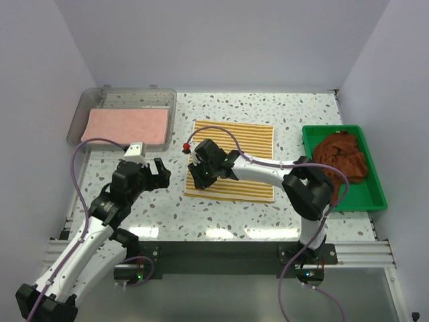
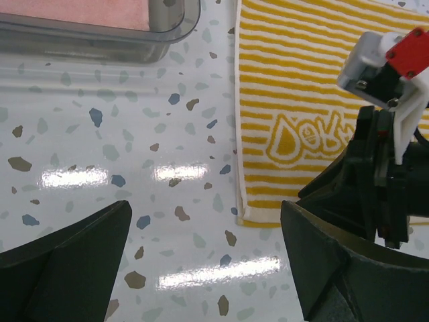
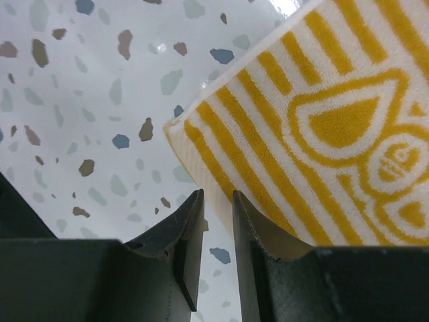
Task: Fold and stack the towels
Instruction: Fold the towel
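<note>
The yellow-and-white striped towel [image 1: 234,157] [image 2: 301,100] [image 3: 322,121] lies flat mid-table, logo near its front left corner. My right gripper [image 1: 196,179] [image 3: 218,201] sits at that corner, its jaws drawn close with the towel's white edge between the tips. My left gripper [image 1: 159,173] [image 2: 208,261] hovers open over bare table, just left of the towel, holding nothing. A salmon-pink towel [image 1: 127,124] [image 2: 74,12] lies folded in the clear grey bin [image 1: 171,100]. Rust-brown towels [image 1: 342,155] lie crumpled in the green tray [image 1: 375,194].
The bin's wall [image 2: 100,43] runs along the far left, close behind my left gripper. The green tray stands at the table's right edge. The right arm [image 1: 268,171] stretches across the striped towel's near half. White walls enclose the table.
</note>
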Tool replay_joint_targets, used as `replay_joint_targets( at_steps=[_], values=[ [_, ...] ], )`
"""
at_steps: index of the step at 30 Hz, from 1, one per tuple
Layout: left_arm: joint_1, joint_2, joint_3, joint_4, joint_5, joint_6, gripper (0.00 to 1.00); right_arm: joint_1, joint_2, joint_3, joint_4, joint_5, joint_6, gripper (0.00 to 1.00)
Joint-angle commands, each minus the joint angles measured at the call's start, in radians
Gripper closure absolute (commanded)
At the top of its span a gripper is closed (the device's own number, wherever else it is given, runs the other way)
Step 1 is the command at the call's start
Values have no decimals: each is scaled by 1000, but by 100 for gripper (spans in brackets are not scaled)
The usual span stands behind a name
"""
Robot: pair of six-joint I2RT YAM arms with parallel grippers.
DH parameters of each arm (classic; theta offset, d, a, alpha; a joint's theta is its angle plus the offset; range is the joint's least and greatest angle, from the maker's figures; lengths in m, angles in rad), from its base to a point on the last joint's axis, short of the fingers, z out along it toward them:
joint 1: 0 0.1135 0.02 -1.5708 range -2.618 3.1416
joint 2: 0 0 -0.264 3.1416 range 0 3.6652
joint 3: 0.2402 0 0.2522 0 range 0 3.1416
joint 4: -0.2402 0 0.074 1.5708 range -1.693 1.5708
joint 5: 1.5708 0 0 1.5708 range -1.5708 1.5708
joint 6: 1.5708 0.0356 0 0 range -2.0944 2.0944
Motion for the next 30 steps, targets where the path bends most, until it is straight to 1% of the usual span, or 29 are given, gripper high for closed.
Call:
replay_joint_targets(
  at_steps=[1,5,7,9,11,12,13,15,16,17,18,19,20,21,22,23,25,26,27,29,30],
  values=[
    [1,5,-9,29,-20,5,2,20,29,-18,83,13,44,73],
    [1,17,-9,30,-14,8,4,66,60,-9,63,-15,41,73],
    [1,25,-9,39,1,9,4,77,55,20,-10,-26,37,73],
    [1,43,-9,58,30,11,5,79,7,16,-70,-18,35,73],
    [1,78,-4,73,56,0,6,76,-50,-12,-90,35,41,72],
    [1,93,0,81,72,-9,7,73,-119,-44,-111,63,44,72],
    [1,109,3,102,111,-17,7,54,-147,-61,-124,116,53,71],
    [-5,169,11,145,160,-49,9,24,-245,-125,-151,158,89,71],
    [-11,190,14,162,161,-57,9,-18,-280,-151,-158,168,102,70],
    [-31,237,19,176,181,-70,10,-42,-313,-178,-162,212,131,70],
    [-43,265,37,194,178,-74,11,-70,-342,-231,-176,229,148,70],
    [-57,296,49,200,175,-77,11,-129,-404,-259,-182,244,165,69],
    [-89,367,81,202,170,-80,12,-157,-431,-286,-185,272,194,69],
    [-107,405,97,208,168,-83,12,-186,-463,-338,-194,284,208,69],
    [-129,441,111,214,168,-86,13,-243,-489,-363,-199,295,219,69],
    [-171,507,141,223,144,-95,15,-266,-541,-385,-202,304,240,69],
    [-204,569,161,259,135,-104,19,-321,-580,-443,-210,330,257,69],
    [-224,625,181,269,138,-113,21,-335,-615,-460,-211,338,277,69],
    [-230,653,191,289,139,-120,25,-352,-626,-493,-210,346,284,69],
    [-248,727,215,305,136,-123,28,-386,-649,-526,-207,344,310,69],
    [-252,748,221,317,133,-123,35,-395,-652,-556,-193,343,317,69]
  ],
)
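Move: The towel's near-left corner lies about 8 cm right of the left gripper, roughly level with it forward and some 13 cm below. Its near-right corner, the right gripper's goal, is about 27 cm to that gripper's right, 2 cm back and 4 cm below; the near-left corner is only 4 cm to that gripper's left and 2 cm back. The grey tray with the pink cloth sits some 25 cm ahead and 16 cm left of the left gripper. Draw the right gripper back about 4 cm and low beside the towel's near-left corner, then lift it and sweep it some 24 cm right towards the near-right corner, returning forward, sinking again late and turning about 40 degrees clockwise, fingers still nearly shut. As it leaves, bring the left gripper right and down towards the near edge just inside the near-left corner, tipping its fingers downward and narrowing them partway. ##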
